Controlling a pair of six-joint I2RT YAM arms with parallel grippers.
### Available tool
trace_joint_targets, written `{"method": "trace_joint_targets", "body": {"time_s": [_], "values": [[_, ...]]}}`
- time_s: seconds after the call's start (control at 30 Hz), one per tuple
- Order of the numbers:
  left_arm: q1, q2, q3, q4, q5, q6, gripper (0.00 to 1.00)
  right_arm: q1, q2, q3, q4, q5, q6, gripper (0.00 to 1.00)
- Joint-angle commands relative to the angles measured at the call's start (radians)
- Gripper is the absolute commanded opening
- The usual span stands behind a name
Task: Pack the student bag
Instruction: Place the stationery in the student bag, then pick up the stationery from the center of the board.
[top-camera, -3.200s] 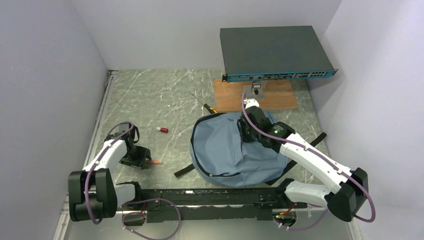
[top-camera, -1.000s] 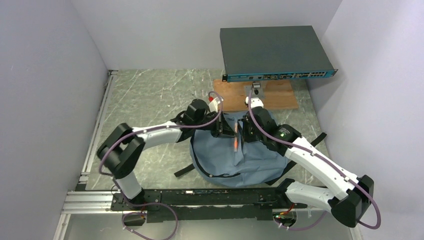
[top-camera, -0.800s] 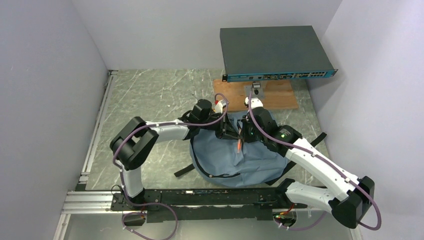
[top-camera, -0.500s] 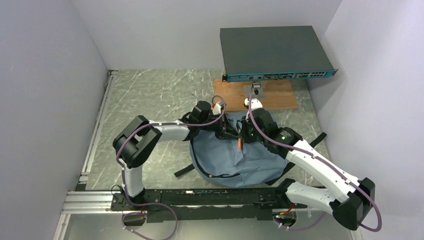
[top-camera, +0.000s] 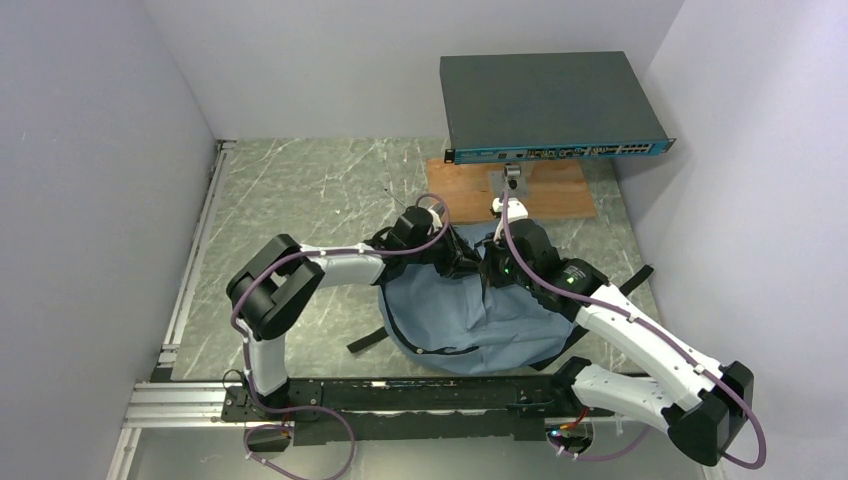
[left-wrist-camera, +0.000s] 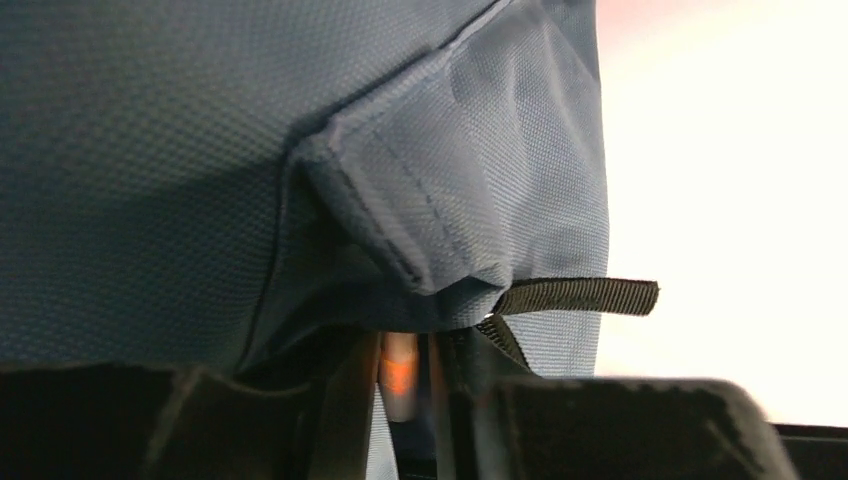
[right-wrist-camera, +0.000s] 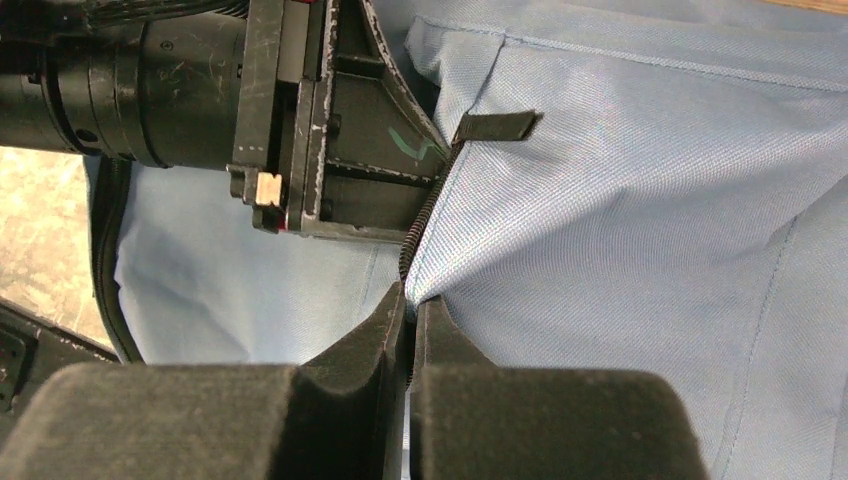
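The student bag (top-camera: 460, 318), dusty blue-grey, lies flat between the two arms. My right gripper (top-camera: 492, 276) is shut on the zipper edge of the bag's mouth (right-wrist-camera: 408, 300) and lifts that edge. My left gripper (top-camera: 467, 264) reaches under the lifted fabric (left-wrist-camera: 200, 150). An orange pen (left-wrist-camera: 401, 372) stands between its fingers. It rests against the left finger (left-wrist-camera: 345, 400), with a thin gap to the right one, so the jaws are slightly open. From above the pen is hidden by the fabric. The left arm's wrist housing (right-wrist-camera: 180, 90) fills the upper left of the right wrist view.
A dark network switch (top-camera: 552, 105) stands on a post over a wooden board (top-camera: 545, 192) behind the bag. Black straps (top-camera: 368, 340) trail from the bag's left and right sides. A short webbing loop (right-wrist-camera: 497, 126) sits at the bag's mouth. White walls close in on both sides.
The left gripper has carried the orange pen from the table's left side into the bag's mouth. Its jaws have parted a little, and the pen no longer shows from above. The right gripper keeps its hold.
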Motion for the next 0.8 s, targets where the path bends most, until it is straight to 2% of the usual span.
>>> {"method": "trace_joint_targets", "body": {"time_s": [0.0,0.07,0.17,0.3,0.37,0.6,0.7,0.77], "values": [[-0.013,-0.063,0.088,-0.124,-0.142,0.108,0.4,0.015,-0.052,0.031,0.124,-0.04,0.02,0.0],[-0.016,-0.098,0.069,-0.123,-0.145,0.159,0.56,0.015,-0.042,0.043,0.107,-0.027,0.016,0.0],[-0.017,-0.153,0.01,-0.072,-0.112,0.268,0.67,0.014,-0.037,0.053,0.089,-0.01,0.01,0.0],[-0.015,-0.231,-0.066,0.01,-0.056,0.38,0.73,0.014,-0.029,0.061,0.082,0.034,0.0,0.0],[-0.015,-0.28,-0.082,-0.004,-0.037,0.431,0.74,0.014,-0.01,0.079,0.072,0.043,-0.001,0.0],[0.009,-0.546,-0.151,-0.163,-0.037,0.698,0.77,0.014,0.028,0.103,0.049,0.081,0.022,0.0],[0.065,-0.668,-0.185,-0.269,-0.016,0.769,0.8,0.014,0.042,0.104,0.043,0.08,0.042,0.0],[0.124,-0.759,-0.211,-0.378,-0.051,0.793,0.84,0.014,0.046,0.091,0.05,0.077,0.059,0.0]]}}
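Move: My left fingers, already slightly parted, have the pencil between them just inside the pocket mouth of the student bag; the mouth's edge is about 1 cm to their right. The bag's middle lies some 9 cm back and 6 cm below. The screwdriver is roughly 14 cm ahead and 15 cm left, the wooden board about 19 cm ahead and 11 cm right, both some 12 cm lower. From my right hand the pencil lies about 4 cm ahead, 1 cm left and 2 cm below. I spread my left fingers wide to let go of the pencil in the pocket, then draw that hand up about 13 cm and 9 cm to the left, easing back a little, out of the mouth and away from the bag. As it climbs, the left wrist rolls some 45 degrees and the fingers come up nearly level. My right hand stays almost in place and keeps pinching the pocket's edge. ##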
